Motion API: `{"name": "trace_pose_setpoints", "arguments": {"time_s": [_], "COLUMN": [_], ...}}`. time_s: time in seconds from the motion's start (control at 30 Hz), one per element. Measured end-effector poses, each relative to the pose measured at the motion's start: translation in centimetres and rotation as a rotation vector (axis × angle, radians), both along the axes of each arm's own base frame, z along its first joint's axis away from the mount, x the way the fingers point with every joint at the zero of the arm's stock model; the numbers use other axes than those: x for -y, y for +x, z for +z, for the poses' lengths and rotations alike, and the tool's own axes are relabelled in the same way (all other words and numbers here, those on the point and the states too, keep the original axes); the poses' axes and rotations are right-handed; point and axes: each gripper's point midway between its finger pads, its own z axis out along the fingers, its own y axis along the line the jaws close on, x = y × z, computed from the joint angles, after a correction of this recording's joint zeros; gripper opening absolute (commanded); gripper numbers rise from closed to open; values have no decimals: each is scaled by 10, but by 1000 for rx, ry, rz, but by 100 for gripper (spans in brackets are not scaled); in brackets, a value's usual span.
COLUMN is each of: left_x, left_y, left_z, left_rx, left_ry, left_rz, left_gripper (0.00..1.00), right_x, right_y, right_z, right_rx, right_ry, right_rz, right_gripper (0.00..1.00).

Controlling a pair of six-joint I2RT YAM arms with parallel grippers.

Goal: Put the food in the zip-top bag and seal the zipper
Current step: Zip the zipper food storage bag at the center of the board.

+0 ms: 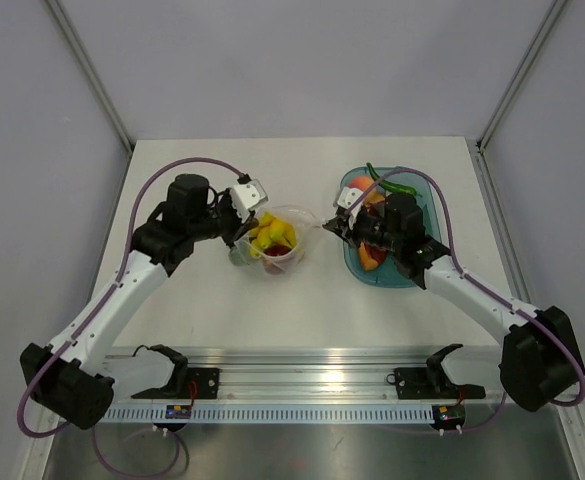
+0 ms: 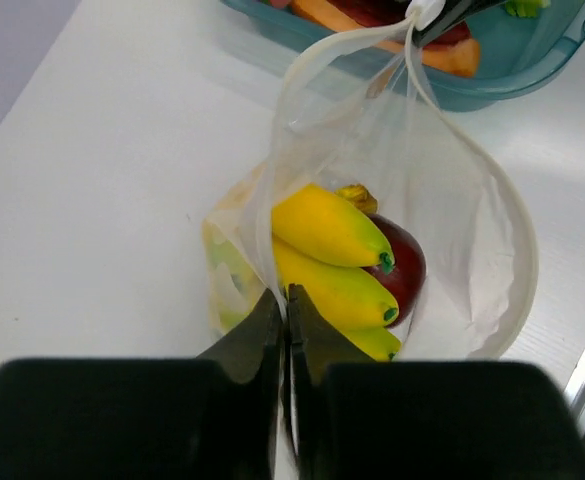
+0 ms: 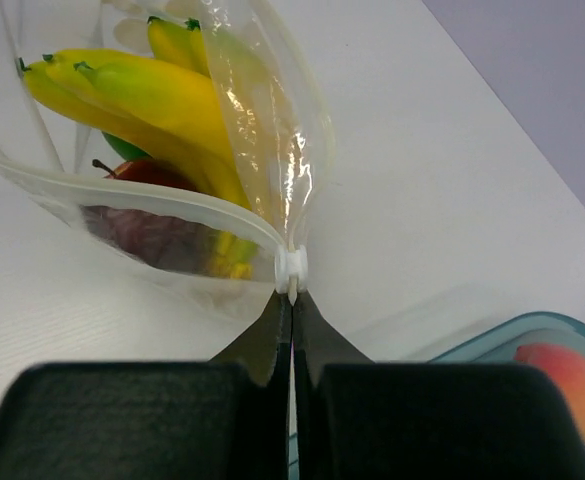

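The zip-top bag point(image 1: 277, 240) stands open at mid-table, stretched between both grippers. In it lie the yellow banana bunch point(image 2: 332, 240), the dark red apple point(image 2: 404, 265) and a green fruit point(image 3: 122, 148). My left gripper point(image 1: 243, 233) is shut on the bag's left mouth edge, as the left wrist view point(image 2: 284, 296) shows. My right gripper point(image 1: 329, 226) is shut on the white tab point(image 3: 292, 268) at the right end of the zipper point(image 3: 152, 203). The zipper gapes open. More food, an orange piece point(image 1: 370, 258) and a green pepper point(image 1: 392, 185), lies in the tray.
The teal oval tray point(image 1: 357, 270) sits right of the bag, under my right wrist; a peach-coloured fruit point(image 3: 562, 385) lies in it. The tray's near rim point(image 2: 532, 85) is just right of the bag. A metal rail point(image 1: 302, 385) runs along the near table edge.
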Motion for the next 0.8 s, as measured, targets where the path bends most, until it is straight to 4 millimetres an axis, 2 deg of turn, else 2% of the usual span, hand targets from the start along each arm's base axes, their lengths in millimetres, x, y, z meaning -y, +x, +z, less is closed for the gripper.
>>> {"name": "trace_pose_setpoints", "arguments": {"time_s": [0.03,0.07,0.1,0.13,0.37,0.5,0.57,0.67,0.8], "left_x": [-2,-2,-4,-4,-8,-2,9,39,82], "left_y": [-2,-3,-4,-6,-7,-7,-8,-6,5], "left_z": [5,10,14,16,26,42,55,71,70], "left_rx": [15,32,43,45,55,96,135,189,205], "left_ry": [-6,-12,-14,-18,-17,-38,-57,-76,-78], "left_rz": [3,4,6,9,25,-1,-46,-155,-293], "left_gripper": [24,44,51,52,54,53,54,54,50], "right_x": [-3,-7,-9,-13,-24,-26,-27,-27,-26], "right_y": [2,4,6,10,17,13,11,10,9], "right_z": [3,5,8,11,13,12,12,11,9], "right_rx": [4,10,14,22,38,43,41,47,51], "right_ry": [1,1,3,4,-2,-4,-5,-10,-23], "right_rz": [18,35,47,61,128,156,168,176,180], "right_gripper": [0,0,0,0,0,0,0,0,0]}}
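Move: The bag's zipper end, pinched in the right fingertips, is what the left hand heads back to: about 16 cm to its right, 2 cm ahead and 3 cm lower. The left fingers still pinch the opposite rim. From the left hand, the bananas in the bag lie roughly 6 cm right, 1 cm ahead and 9 cm below. The red fruit is about 8 cm right, 2 cm back and 12 cm down, and the tray's middle some 33 cm right, 6 cm ahead and 17 cm below. The bag's left rim comes free as the left fingers open to about half and the hand lifts clear. The hand then swings some 9 cm right over the open mouth towards the zipper end, about 7 cm higher in all, turning clockwise with the fingers tipping up slightly. The right fingers keep their pinch on that end, carry it nearly 3 cm left and turn about 10 degrees counter-clockwise. ##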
